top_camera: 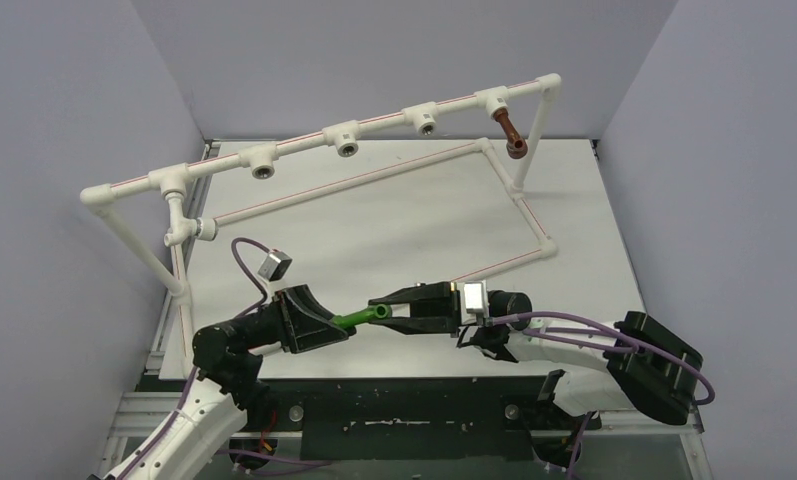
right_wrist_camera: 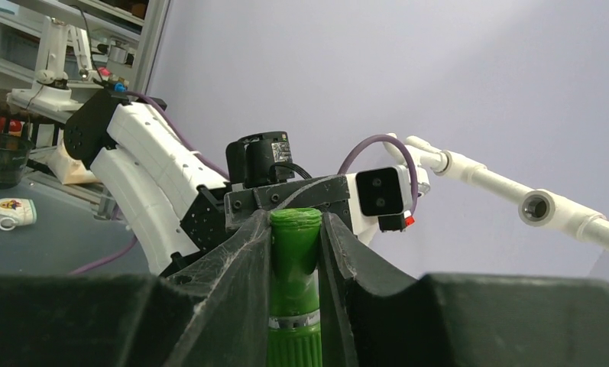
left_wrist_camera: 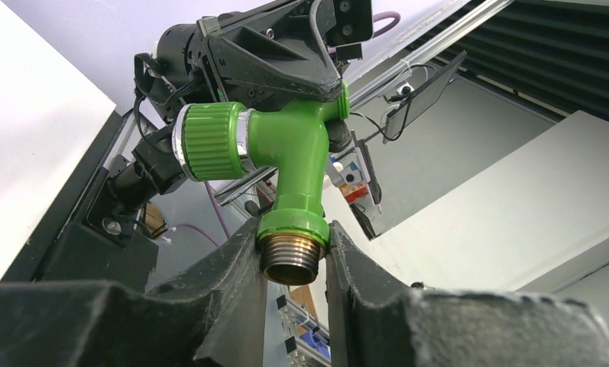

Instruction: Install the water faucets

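Note:
A bright green faucet (top_camera: pixel 360 318) hangs above the table's near part, held from both ends. My left gripper (top_camera: pixel 341 326) is shut on the green collar just above its brass thread (left_wrist_camera: pixel 289 264). My right gripper (top_camera: pixel 381 309) is shut on the other end. In the left wrist view the left gripper (left_wrist_camera: pixel 292 231) squeezes the green faucet (left_wrist_camera: pixel 293 153). The right gripper (right_wrist_camera: pixel 296 222) pinches the green faucet's stem (right_wrist_camera: pixel 294 256) in the right wrist view. A reddish-brown faucet (top_camera: pixel 511 134) hangs from the rightmost tee of the white pipe frame (top_camera: pixel 304 140).
Three open tee sockets (top_camera: pixel 264 166), (top_camera: pixel 346 144), (top_camera: pixel 426 122) face forward along the top rail. The frame's lower pipe loop (top_camera: pixel 374 178) lies on the white table (top_camera: pixel 394 230). Grey walls enclose the sides and back.

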`<move>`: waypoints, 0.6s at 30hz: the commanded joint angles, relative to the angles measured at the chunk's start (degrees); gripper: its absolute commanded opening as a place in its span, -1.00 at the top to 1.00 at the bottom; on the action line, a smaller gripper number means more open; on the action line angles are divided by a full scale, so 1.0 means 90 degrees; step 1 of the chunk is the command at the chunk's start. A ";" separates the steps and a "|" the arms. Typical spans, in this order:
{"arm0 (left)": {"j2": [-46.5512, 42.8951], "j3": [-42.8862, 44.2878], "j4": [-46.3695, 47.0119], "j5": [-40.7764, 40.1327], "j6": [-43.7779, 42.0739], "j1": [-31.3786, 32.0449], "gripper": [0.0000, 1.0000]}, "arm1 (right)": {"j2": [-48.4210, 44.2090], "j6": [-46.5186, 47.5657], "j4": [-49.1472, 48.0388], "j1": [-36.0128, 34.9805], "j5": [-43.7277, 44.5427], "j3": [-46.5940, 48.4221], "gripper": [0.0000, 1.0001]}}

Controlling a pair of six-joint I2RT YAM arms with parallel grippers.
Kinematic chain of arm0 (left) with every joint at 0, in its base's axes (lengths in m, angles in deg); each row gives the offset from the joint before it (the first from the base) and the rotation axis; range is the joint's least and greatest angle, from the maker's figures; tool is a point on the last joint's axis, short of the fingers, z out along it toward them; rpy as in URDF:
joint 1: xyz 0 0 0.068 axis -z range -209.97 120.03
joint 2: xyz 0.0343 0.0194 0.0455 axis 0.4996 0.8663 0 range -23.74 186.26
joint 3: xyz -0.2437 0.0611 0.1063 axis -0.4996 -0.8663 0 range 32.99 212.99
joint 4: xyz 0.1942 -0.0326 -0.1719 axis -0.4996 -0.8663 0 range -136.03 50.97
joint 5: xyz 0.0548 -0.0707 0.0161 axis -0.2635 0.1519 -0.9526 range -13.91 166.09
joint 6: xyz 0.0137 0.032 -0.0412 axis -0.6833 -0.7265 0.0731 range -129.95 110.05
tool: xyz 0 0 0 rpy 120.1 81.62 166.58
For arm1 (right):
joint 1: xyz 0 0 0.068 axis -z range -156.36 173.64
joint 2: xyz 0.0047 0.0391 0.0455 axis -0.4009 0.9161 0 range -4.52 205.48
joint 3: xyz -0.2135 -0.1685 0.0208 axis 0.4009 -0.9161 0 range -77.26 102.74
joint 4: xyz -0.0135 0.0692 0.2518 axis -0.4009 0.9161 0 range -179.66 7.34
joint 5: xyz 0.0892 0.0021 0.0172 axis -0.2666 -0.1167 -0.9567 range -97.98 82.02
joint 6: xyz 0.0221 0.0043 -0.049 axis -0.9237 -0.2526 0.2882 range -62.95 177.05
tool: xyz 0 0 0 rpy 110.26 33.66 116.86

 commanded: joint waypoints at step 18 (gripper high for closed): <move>-0.0305 0.0598 -0.1702 -0.0430 -0.1755 0.0001 1.00 | -0.2375 -0.0162 0.3576 0.0192 0.0664 -0.0179 -0.40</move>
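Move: Both hands still pinch the green faucet. Its middle lies about 3 cm left of the right hand, 1 cm back and 2 cm lower; from the left hand, which grips the threaded end, it is some 4 cm right, 1 cm forward and 1 cm up. An open rail tee stands roughly 30 cm straight ahead of the left hand, another about 25 cm ahead and 13 cm left, both near hand height. Right fingers open off the faucet, dipping 2 cm, then draw right about 3 cm, rising; left keeps hold. ##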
